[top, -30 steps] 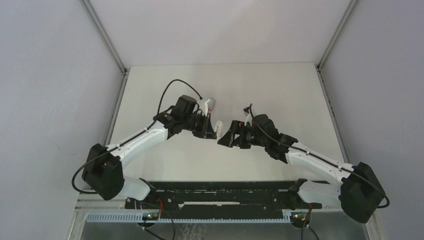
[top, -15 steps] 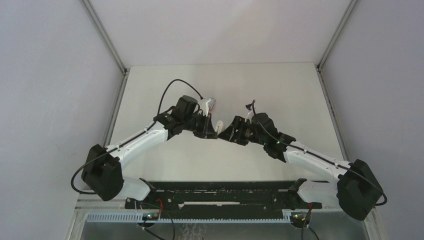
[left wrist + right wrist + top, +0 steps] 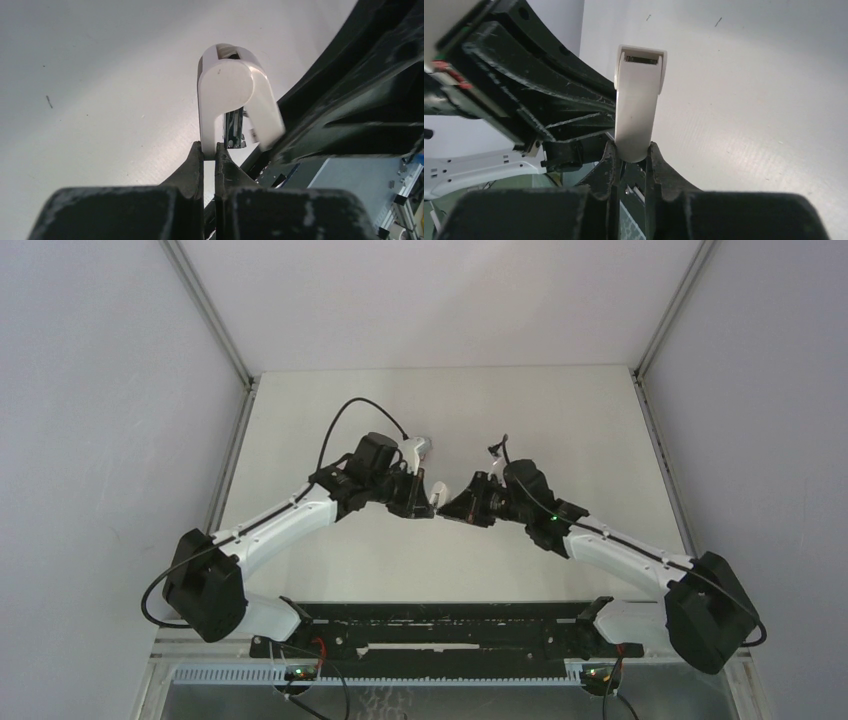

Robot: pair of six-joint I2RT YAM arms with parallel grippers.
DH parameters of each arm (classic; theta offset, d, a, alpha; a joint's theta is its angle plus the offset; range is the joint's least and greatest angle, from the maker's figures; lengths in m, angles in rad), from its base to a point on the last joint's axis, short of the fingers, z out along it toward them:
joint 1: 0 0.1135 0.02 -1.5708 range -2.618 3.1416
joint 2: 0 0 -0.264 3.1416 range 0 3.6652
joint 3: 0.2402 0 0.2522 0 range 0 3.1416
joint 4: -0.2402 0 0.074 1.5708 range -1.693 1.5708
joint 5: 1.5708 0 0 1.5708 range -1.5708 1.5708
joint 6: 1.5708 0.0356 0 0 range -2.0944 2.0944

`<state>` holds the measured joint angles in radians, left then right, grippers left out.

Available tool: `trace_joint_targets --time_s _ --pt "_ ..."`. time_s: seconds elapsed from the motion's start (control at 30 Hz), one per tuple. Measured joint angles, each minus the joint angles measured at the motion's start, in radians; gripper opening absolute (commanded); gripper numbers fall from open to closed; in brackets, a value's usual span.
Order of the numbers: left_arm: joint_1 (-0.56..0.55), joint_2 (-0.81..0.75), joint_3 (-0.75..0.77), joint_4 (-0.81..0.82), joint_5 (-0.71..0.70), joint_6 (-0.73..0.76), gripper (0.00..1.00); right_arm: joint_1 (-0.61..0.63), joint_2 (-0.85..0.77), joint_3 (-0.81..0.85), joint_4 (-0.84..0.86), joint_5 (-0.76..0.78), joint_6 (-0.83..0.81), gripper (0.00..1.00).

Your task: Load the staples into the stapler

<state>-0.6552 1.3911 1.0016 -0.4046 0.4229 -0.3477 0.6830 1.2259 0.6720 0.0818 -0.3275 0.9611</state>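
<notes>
A small white stapler [image 3: 225, 85] is held above the table, hinged open into a U. My left gripper [image 3: 209, 150] is shut on one white arm of it, and the metal staple channel [image 3: 234, 129] shows between the two arms. My right gripper [image 3: 631, 151] is shut on the other white arm [image 3: 639, 100], which stands straight up from its fingers. In the top view the two grippers meet at the stapler [image 3: 438, 490], above the middle of the table. The staples are out of view.
The white table [image 3: 560, 410] is bare around the arms but for a small packet partly hidden by the left gripper, with grey walls on both sides. Metal rails [image 3: 215, 320] run along its left and right edges. The arms' black base bar [image 3: 440, 630] lies at the near edge.
My right gripper has moved left to the stapler and shut on its free arm. The left gripper has kept its hold without moving.
</notes>
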Motion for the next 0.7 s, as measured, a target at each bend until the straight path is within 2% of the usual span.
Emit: trace_joint_targets --time_s 0.07,0.2,0.3,0.5,0.6,0.7 --pt "-0.005 0.0 0.002 -0.002 -0.018 0.022 0.0 -0.042 -0.036 0.0 -0.043 -0.047 -0.021 0.01" --pt "-0.012 0.0 0.002 -0.009 -0.018 0.05 0.0 -0.155 -0.14 0.002 -0.137 -0.105 -0.072 0.1" --pt "-0.032 0.0 0.003 -0.023 0.014 0.08 0.0 -0.235 -0.203 0.007 -0.192 -0.122 -0.106 0.12" --pt "-0.071 0.002 0.019 -0.069 0.052 0.132 0.0 -0.321 -0.243 0.008 -0.259 -0.14 -0.159 0.18" --pt "-0.081 0.005 0.019 -0.095 0.071 0.133 0.0 -0.349 -0.236 0.008 -0.27 -0.123 -0.18 0.28" --pt "-0.091 0.007 0.018 -0.085 0.105 0.101 0.0 -0.362 -0.223 0.008 -0.274 -0.116 -0.199 0.45"
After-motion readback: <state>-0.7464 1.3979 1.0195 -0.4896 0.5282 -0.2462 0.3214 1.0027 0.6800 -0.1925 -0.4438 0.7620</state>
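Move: The stapler stands between the hands, each pinching one arm's end; its middle is about 2 cm ahead and 1 cm right of the left hand, roughly 3 cm ahead and 1 cm left of the right. From the left hand, the staple box lies some 22 cm ahead, 3 cm left, and the pink-and-white box 15 cm ahead, 21 cm left, both about 14 cm below. Right hand draws roughly 10 cm right off the stapler, spreading it; left keeps gripping, backing about 5 cm. ##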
